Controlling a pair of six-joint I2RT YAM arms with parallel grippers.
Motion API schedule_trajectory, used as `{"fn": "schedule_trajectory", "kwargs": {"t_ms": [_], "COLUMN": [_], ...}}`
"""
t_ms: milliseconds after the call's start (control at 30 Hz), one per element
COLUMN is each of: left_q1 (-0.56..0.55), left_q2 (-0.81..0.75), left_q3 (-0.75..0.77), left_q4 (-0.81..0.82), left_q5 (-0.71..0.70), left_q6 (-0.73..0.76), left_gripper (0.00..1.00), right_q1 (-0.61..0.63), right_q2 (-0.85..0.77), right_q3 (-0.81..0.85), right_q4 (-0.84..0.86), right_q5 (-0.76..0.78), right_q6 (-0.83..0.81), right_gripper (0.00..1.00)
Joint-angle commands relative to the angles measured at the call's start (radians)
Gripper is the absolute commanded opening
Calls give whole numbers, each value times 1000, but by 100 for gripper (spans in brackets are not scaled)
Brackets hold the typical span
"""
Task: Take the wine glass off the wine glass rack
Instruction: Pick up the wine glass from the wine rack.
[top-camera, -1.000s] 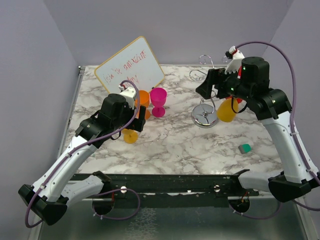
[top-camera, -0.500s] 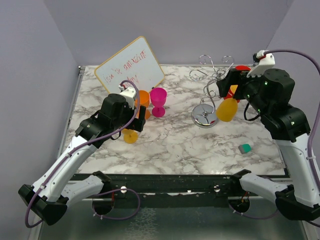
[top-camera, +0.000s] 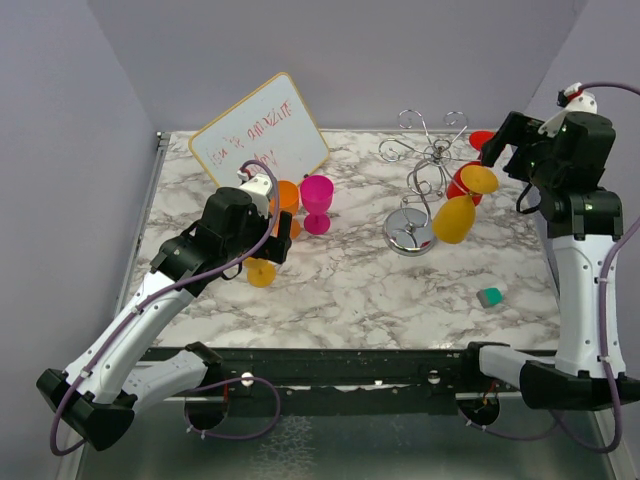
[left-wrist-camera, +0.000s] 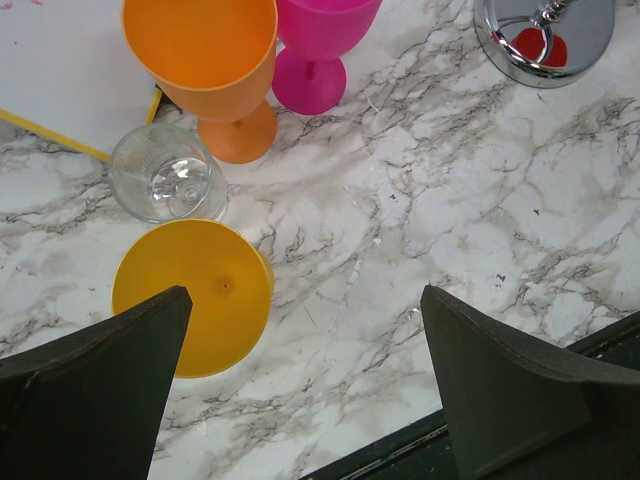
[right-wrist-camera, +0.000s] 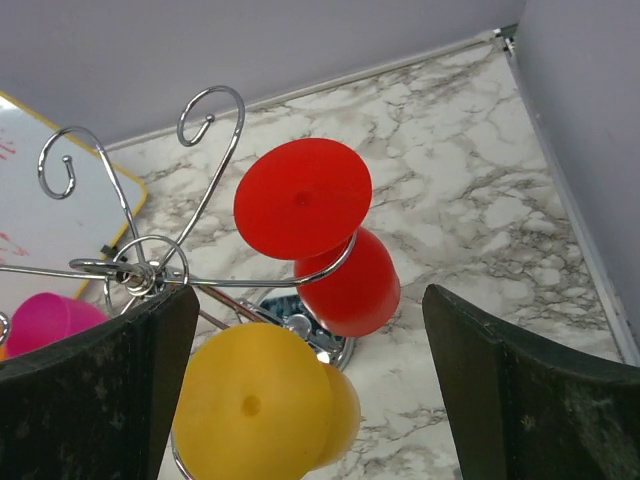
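The wine glass rack (top-camera: 426, 168) is a silver wire stand with a mirrored round base (top-camera: 409, 233) at the right of the table. Two wine glasses hang upside down from its scroll arms: a red one (right-wrist-camera: 345, 280) and a yellow one (right-wrist-camera: 255, 405). My right gripper (top-camera: 503, 143) hovers open, high and just right of the rack. In its wrist view the right gripper (right-wrist-camera: 309, 291) looks down on both hanging glasses, touching neither. My left gripper (top-camera: 272, 238) stands open and empty over the table (left-wrist-camera: 400, 230) at the left.
An orange glass (top-camera: 285, 198) and a pink glass (top-camera: 317, 203) stand near the leaning whiteboard (top-camera: 260, 135). A clear glass (left-wrist-camera: 168, 185) and a yellow glass (left-wrist-camera: 195, 290) sit below the left gripper. A small green block (top-camera: 489, 296) lies at the front right.
My right arm has lifted and swung right, away from the rack's top, uncovering the red and yellow glasses. The left arm has not moved.
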Motion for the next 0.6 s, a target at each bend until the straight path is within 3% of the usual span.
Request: {"fn": "schedule_trajectory", "kwargs": {"t_ms": [0,100,233,567], "left_q1": [2,2,2,2], "left_q2": [-25,-36,-37,-53], "left_q3": [27,17,7,2], "left_q4": [13,13,16,15], "left_q5": [20,19,27,27], "left_q6": [-11,-11,-13,-7], "left_gripper": [99,99,99,99], "right_q1": [-97,-148,-187,-191], "right_q2": [-13,-50,-119,-197], "right_q3": [-18,-92,-219,-347], "right_q4": [17,61,157,212], "right_q5": [-307,-365,-469,-432], "right_q6": [69,141,284,419], "right_gripper": [100,97,87,72]}}
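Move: The yellow wine glass, hanging foot-up, has its middle about 12 cm below the right hand, 3 cm left and level fore-and-aft. The red glass hangs roughly 10 cm farther out than the yellow one; the rack's centre lies some 6 cm ahead and 12 cm left of the hand. From the left hand the yellow glass is about 38 cm right, 8 cm ahead and near its height. Right hand sinks about 4 cm, drifts left and back towards the yellow glass's foot, rolling left side up, fingers part-closing. ##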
